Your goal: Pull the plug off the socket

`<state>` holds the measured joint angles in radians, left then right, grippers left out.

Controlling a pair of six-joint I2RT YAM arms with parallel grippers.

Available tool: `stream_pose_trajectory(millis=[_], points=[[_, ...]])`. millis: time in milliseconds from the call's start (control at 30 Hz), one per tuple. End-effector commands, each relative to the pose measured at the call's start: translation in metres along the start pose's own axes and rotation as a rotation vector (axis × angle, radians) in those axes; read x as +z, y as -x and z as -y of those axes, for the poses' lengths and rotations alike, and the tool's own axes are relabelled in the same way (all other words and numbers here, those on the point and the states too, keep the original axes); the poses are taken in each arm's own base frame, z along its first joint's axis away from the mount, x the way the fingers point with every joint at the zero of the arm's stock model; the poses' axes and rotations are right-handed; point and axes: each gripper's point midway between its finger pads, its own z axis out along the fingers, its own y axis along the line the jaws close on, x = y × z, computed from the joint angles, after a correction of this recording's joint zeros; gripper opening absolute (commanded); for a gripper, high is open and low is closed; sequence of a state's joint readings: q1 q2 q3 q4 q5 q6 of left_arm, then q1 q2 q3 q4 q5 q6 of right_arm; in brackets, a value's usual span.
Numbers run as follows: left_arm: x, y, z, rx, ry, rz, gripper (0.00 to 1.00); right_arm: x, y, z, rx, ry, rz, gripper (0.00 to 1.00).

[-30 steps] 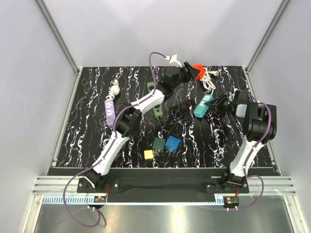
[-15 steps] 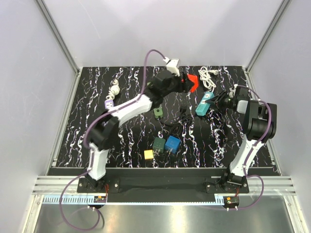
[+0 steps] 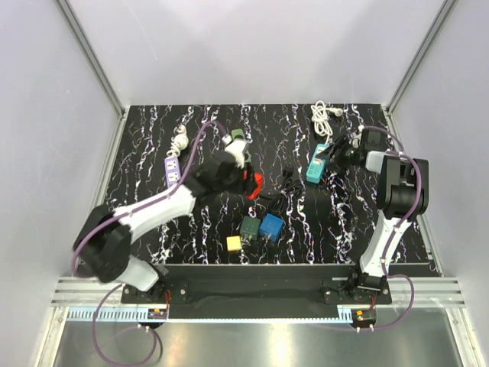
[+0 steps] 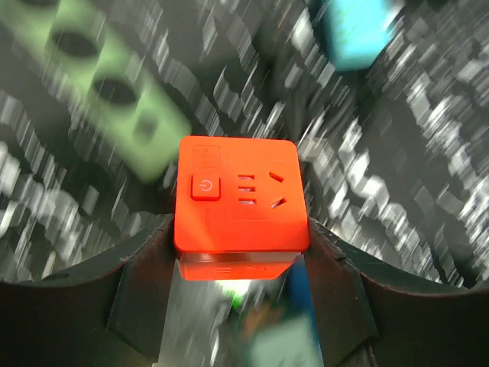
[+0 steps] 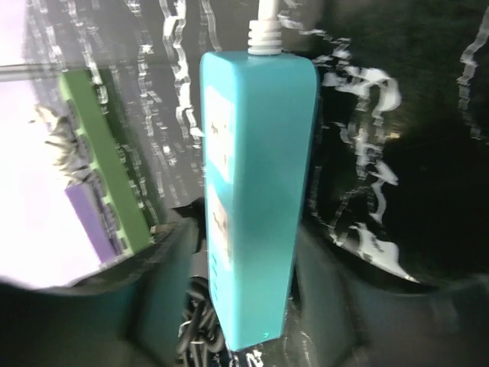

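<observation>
My left gripper (image 3: 250, 183) (image 4: 241, 233) is shut on a red cube socket (image 3: 257, 183) (image 4: 241, 191) and holds it above the table's middle. The cube's face shows a power button and bare slots. At the right, a teal power strip (image 3: 317, 162) (image 5: 256, 191) with a white cord stands between the fingers of my right gripper (image 3: 336, 155) (image 5: 248, 260). That gripper is open, with a gap on the left side. A black coiled cord (image 3: 284, 182) (image 5: 199, 329) lies between the two; I cannot make out the plug itself.
A purple power strip (image 3: 174, 170) and a white cord (image 3: 181, 140) lie at the left. A green strip (image 3: 238, 135) (image 4: 114, 92) (image 5: 107, 168) shows behind my left arm. Blue (image 3: 270, 227), dark green (image 3: 250, 227) and yellow (image 3: 233, 243) cubes sit near the front.
My left arm has swung from the far middle back toward the near left, carrying the red cube. The right gripper has barely moved from the teal strip and its jaws have widened.
</observation>
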<state>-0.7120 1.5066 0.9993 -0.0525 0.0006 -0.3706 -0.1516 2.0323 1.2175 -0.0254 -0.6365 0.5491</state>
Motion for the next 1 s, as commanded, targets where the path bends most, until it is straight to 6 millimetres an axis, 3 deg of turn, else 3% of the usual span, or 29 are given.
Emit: stream_pose_trajectory(millis=[0,33,167,333,433,667,733,967], points=[[-0.044,-0.002,-0.01,-0.035,0.058,0.011,0.0,-0.013,0.02,-0.006,-0.081,-0.055,0.081,0.75],[-0.058,-0.002,-0.008,-0.051,0.045,0.018,0.0,-0.015,0.021,-0.006,-0.088,-0.062,0.09,0.77],[-0.093,-0.037,-0.02,-0.119,0.079,-0.041,0.0,-0.026,0.023,-0.007,-0.103,-0.093,0.126,0.91],[-0.122,-0.084,-0.019,-0.225,0.068,-0.183,0.0,-0.032,0.023,-0.008,-0.101,-0.1,0.147,0.93],[-0.134,-0.097,-0.016,-0.266,0.086,-0.262,0.0,-0.032,0.024,-0.019,-0.103,-0.042,0.163,0.93],[-0.142,-0.121,-0.019,-0.279,0.138,-0.425,0.0,-0.028,0.017,-0.021,-0.088,-0.003,0.142,0.94],[-0.141,-0.129,-0.029,-0.269,0.199,-0.46,0.0,-0.027,0.014,-0.019,-0.082,-0.004,0.141,0.94],[-0.128,-0.126,-0.046,-0.21,0.305,-0.501,0.0,-0.024,0.009,-0.016,-0.076,0.019,0.128,0.94]])
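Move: The left hand, already holding the red plug in the air, is bound for the bare spot left of the yellow plug, some 17 cm back, 12 to its left and 12 below. From it the yellow plug lies 17 back and 6 left, the green plug 13 back and 2 left, the blue plug 13 back and 4 right. From the right hand, the teal socket strip's middle is about 4 cm left, 2 back and slightly below. Back and to the left, about 15 and 12 cm, the left hand carries the still-gripped red plug past the green plug to the front edge, level at first, then sinking some 6 cm and slowing as the wrist tips the fingers down by about 30 degrees. Meanwhile the right fingers finish opening wide around the teal strip and rise some 2 cm. ##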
